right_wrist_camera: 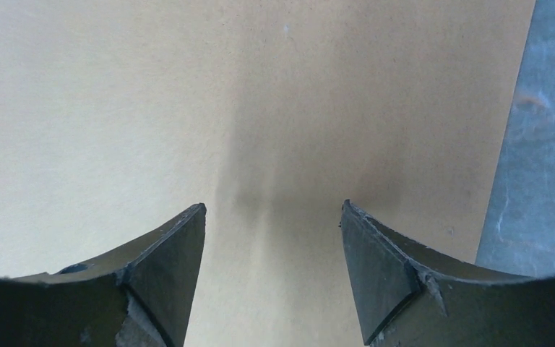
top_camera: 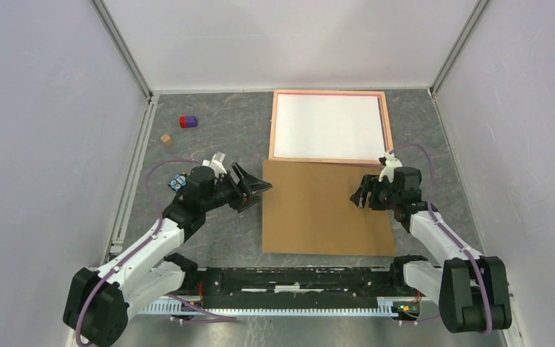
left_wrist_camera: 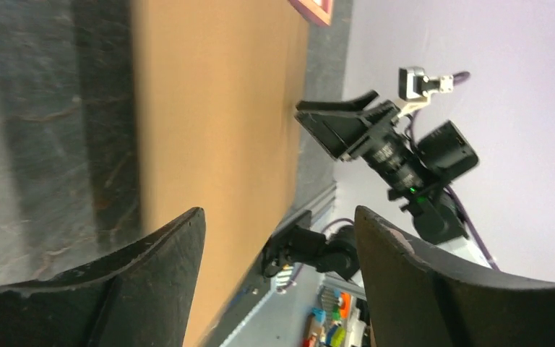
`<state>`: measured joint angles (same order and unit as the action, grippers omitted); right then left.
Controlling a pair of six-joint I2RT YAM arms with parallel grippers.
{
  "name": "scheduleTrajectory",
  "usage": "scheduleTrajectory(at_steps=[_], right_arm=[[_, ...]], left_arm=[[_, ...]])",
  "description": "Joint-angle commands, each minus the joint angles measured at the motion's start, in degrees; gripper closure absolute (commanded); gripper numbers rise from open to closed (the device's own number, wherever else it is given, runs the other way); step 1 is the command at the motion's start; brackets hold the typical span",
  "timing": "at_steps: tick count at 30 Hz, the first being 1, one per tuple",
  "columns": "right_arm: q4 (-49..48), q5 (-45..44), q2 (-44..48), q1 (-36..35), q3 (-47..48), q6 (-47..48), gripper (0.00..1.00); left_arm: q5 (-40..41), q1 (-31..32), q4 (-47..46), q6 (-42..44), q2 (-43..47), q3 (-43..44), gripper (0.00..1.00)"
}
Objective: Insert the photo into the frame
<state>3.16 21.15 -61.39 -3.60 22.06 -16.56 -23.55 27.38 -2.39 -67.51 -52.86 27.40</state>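
Note:
The salmon-pink frame [top_camera: 330, 93] lies flat at the back of the table. The photo [top_camera: 329, 126] lies inside it, plain white side up. A brown backing board [top_camera: 318, 210] rests on the table just in front of the frame, touching its near edge. My left gripper [top_camera: 254, 184] hovers at the board's left edge, turned sideways, open and empty [left_wrist_camera: 280, 211]. Over the board's right part my right gripper [top_camera: 358, 194] points down, open, nothing between its fingers [right_wrist_camera: 273, 206]. The left wrist view shows the board [left_wrist_camera: 217, 108], a frame corner [left_wrist_camera: 316, 10] and the right gripper [left_wrist_camera: 332, 119].
A purple and red block [top_camera: 188, 121] and a small tan cube [top_camera: 166, 139] lie at the back left. Pale walls close in the grey table [right_wrist_camera: 542, 144] on three sides. A black rail [top_camera: 296, 278] runs along the near edge between the arm bases.

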Motion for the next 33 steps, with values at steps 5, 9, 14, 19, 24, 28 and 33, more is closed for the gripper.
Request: scheduleTrajectory(at_steps=[5, 9, 14, 19, 24, 28, 33], right_arm=[[12.04, -15.05, 4.59, 5.77, 2.8, 1.2, 0.22], [12.72, -15.64, 3.04, 9.44, 2.73, 1.9, 0.24], [11.51, -12.72, 0.83, 9.81, 2.01, 1.86, 0.25], [8.89, -6.17, -1.07, 9.82, -0.44, 1.06, 0.27], [5.84, -2.36, -2.09, 9.83, -2.75, 0.34, 0.28], [5.04, -0.87, -2.88, 9.84, -3.58, 0.41, 0.28], [4.69, -0.07, -2.61, 9.81, -4.03, 0.62, 0.28]], left_arm=[[6.59, -3.11, 8.42, 14.14, -0.91, -0.55, 0.0], [7.23, -3.08, 8.38, 16.67, -3.03, -1.05, 0.0], [5.06, -3.11, 6.22, 17.14, -8.86, -0.98, 0.0], [4.61, -2.54, 4.39, 15.96, -16.76, -0.96, 0.0], [10.81, 1.76, 5.52, 14.76, -17.69, -1.11, 0.0], [12.63, 2.33, 7.06, 11.72, -18.98, -0.14, 0.0], [11.08, 2.38, 5.15, 5.55, -23.44, 0.25, 0.0]])
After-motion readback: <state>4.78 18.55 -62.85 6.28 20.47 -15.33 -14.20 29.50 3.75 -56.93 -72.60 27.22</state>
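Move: The backing board, loose and with its left side still raised, has that edge's middle almost straight below the left hand, about 12 cm down; its right edge is some 8 cm to the right hand's right, 2 cm back and 3 cm down. The frame holding the photo has its middle roughly 32 cm ahead of the left hand and 25 cm right, 15 cm lower; the blue toy sits about 30 cm left, 11 cm ahead. The backing board's left edge is followed down by the left hand, which opens fully, shifts slightly left and sinks about 13 cm, tipping some 25 degrees more steeply down until its open fingers straddle the edge. The right hand, still open, swings about 8 cm right across the board, sinking a little, then comes back 3 cm left, its right finger ending beside the right edge. ##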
